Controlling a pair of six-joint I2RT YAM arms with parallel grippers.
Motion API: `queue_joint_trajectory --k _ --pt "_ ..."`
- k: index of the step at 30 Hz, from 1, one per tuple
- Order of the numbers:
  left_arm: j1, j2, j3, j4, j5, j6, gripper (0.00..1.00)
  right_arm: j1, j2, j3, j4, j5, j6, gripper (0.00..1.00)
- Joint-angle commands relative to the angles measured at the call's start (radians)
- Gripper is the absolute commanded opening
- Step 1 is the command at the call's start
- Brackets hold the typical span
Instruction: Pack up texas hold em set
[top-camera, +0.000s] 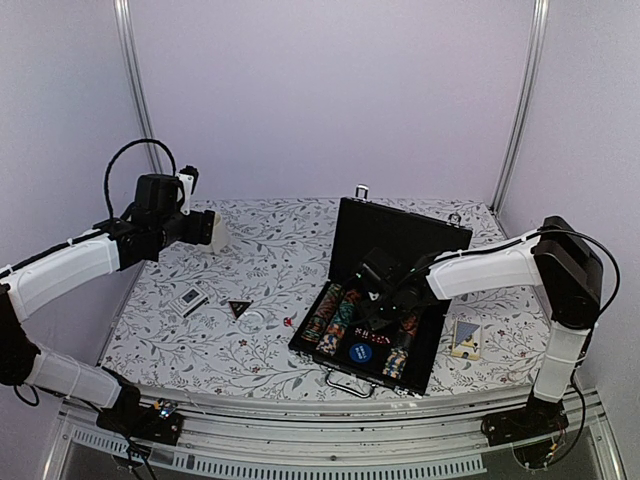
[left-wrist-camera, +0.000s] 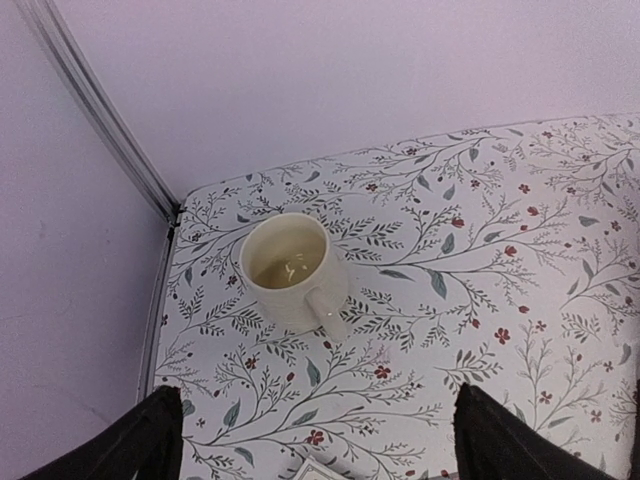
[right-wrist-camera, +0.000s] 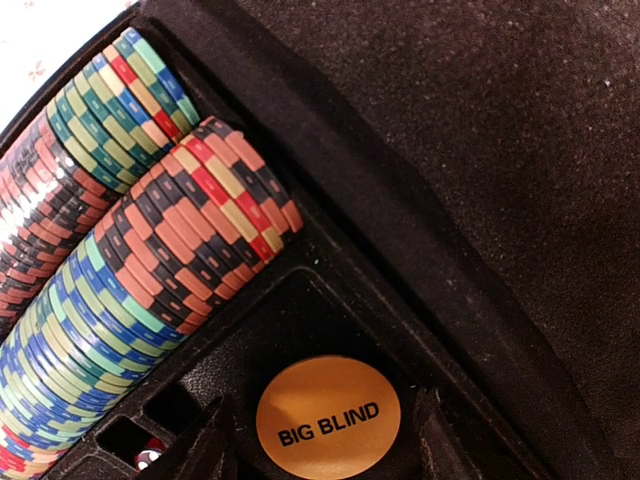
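Note:
The black briefcase (top-camera: 400, 235) lies open right of centre, lid upright. Inside are multicoloured chip rows (top-camera: 335, 315) (right-wrist-camera: 150, 250), red dice (top-camera: 368, 333) and a blue disc (top-camera: 361, 352). My right gripper (top-camera: 385, 290) (right-wrist-camera: 323, 395) reaches into the case and stands open. The orange "BIG BLIND" disc (right-wrist-camera: 328, 417) lies flat in a compartment between its fingers, with a gap on each side. A black triangle (top-camera: 238, 308) and a card deck (top-camera: 190, 299) lie on the table to the left. My left gripper (top-camera: 205, 228) (left-wrist-camera: 318, 400) hovers open and empty at the back left.
A cream mug (left-wrist-camera: 290, 265) (top-camera: 222, 236) stands just ahead of the left gripper near the back left corner. A second card box (top-camera: 466, 338) lies right of the case. Metal frame posts (top-camera: 135, 90) rise at the back corners.

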Motion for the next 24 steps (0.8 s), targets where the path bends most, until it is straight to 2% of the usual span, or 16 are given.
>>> queue_joint_trajectory --k 1,7,12,24 --pt "-0.021 -0.013 0.001 0.011 -0.027 0.008 0.94 -0.009 -0.016 0.002 0.008 -0.01 0.003 0.63" --pt "-0.031 -0.044 -0.019 0.033 -0.047 0.021 0.94 -0.008 -0.072 0.053 -0.056 -0.033 0.02 0.65" --pt "-0.034 -0.043 -0.017 0.032 -0.056 0.024 0.94 0.064 -0.049 0.221 -0.144 -0.034 0.054 0.65" --pt "-0.045 -0.054 -0.019 0.033 -0.071 0.029 0.94 0.204 0.274 0.629 -0.223 -0.074 0.136 0.66"
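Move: Outside the case's left edge, the loose red die lies on the table about 18 cm to the right hand's left, level fore and aft, some 3 cm below. The orange button sits just under the parted fingers; the nearer row of chips is centred about 8 cm left. The black triangle lies 10 cm left of the die and 3 cm farther out. From the left hand, the die is about 19 cm right, 10 cm back and 23 cm down. Rising clear of the orange button with the fingers still parted, the right hand climbs about 11 cm and sweeps some 16 cm left over the chip rows towards the loose red die, starting to sink again at the end. The wrist rolls about 15 degrees, its left side rising, and the hand drifts slightly back. ##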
